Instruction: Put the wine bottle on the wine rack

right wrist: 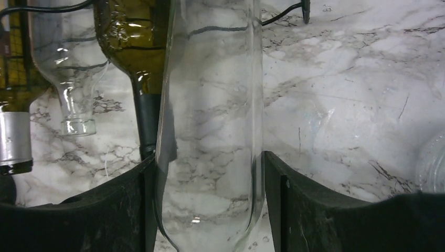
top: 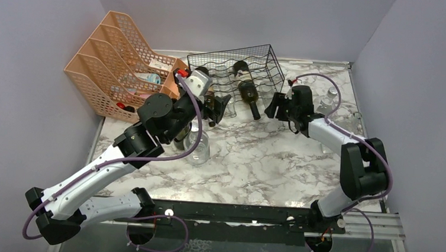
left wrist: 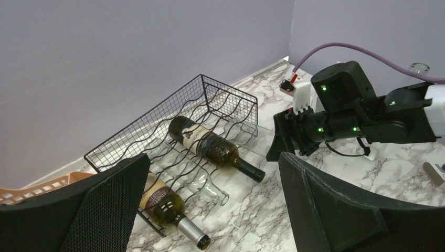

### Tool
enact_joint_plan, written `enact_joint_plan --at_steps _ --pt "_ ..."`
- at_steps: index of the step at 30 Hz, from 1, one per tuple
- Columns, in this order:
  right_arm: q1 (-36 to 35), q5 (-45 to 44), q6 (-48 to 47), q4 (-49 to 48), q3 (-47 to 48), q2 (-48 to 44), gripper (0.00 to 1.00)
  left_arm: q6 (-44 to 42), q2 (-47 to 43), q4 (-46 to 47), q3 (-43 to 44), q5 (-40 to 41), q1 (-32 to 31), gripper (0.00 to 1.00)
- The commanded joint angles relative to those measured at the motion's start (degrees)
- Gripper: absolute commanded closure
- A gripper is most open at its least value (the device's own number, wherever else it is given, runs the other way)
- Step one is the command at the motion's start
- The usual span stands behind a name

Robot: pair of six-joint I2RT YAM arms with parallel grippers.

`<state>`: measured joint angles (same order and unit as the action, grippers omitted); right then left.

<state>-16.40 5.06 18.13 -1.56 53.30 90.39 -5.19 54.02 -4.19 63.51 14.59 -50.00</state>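
Observation:
The black wire wine rack [top: 235, 64] stands at the back of the marble table. Lying in it are a dark green bottle [left wrist: 209, 147], a clear bottle [left wrist: 211, 190] and a green bottle with a silver cap [left wrist: 169, 208]. My right gripper [right wrist: 210, 164] is shut on a clear glass wine bottle [right wrist: 210, 100], fingers pressed against both sides of its body. It holds the bottle at the rack's right end [top: 278, 106], next to the dark green bottle's neck [right wrist: 148, 123]. My left gripper [left wrist: 214, 160] hangs wide open in front of the rack's left part [top: 219, 107], holding nothing.
A peach mesh file organizer [top: 111, 65] stands at the back left with small items inside. A clear glass vessel [top: 199, 146] stands on the marble under my left arm. More clear glassware [top: 330, 100] sits near the right wall, behind my right arm.

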Motion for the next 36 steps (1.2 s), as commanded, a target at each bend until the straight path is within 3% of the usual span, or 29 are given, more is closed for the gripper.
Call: enact_joint_plan --at_steps 1,20,36 --pt "0.06 -0.9 -1.15 -10.85 2.07 3.96 0.99 -0.87 1.36 -0.75 2.73 -0.52 -0.1 0.01" --pt "-2.4 -8.77 -7.04 -25.34 8.36 15.48 0.99 0.62 1.61 -1.72 2.85 -2.63 -0.11 0.01" --pt "-2.4 -10.9 -11.2 -27.05 17.58 24.52 0.97 0.93 0.9 -3.88 3.16 -2.33 -0.11 0.01"
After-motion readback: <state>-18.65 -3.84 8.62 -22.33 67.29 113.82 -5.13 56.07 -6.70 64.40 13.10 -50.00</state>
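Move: The right hand grips a clear wine bottle, its base already at the front of the wine rack; the empty end slot's middle lies about 13 cm ahead, 5 cm left and slightly lower. The dark green bottle's middle is roughly 8 cm ahead and 13 cm left; the racked clear bottle's is some 6 cm ahead and 22 cm left. From the waiting left hand, the slot is about 26 cm ahead, 17 cm right and well below, around 34 cm. Forward some 12 cm, the right hand feeds the held clear bottle base-first under the rack's upper wires, between the dark green bottle and the rack's right end. It dips nearly 3 cm at the outset and stays about that low, give or take a centimetre, while the wrist tips up some 15 degrees to flatten the bottle; the fingers keep their grip. ##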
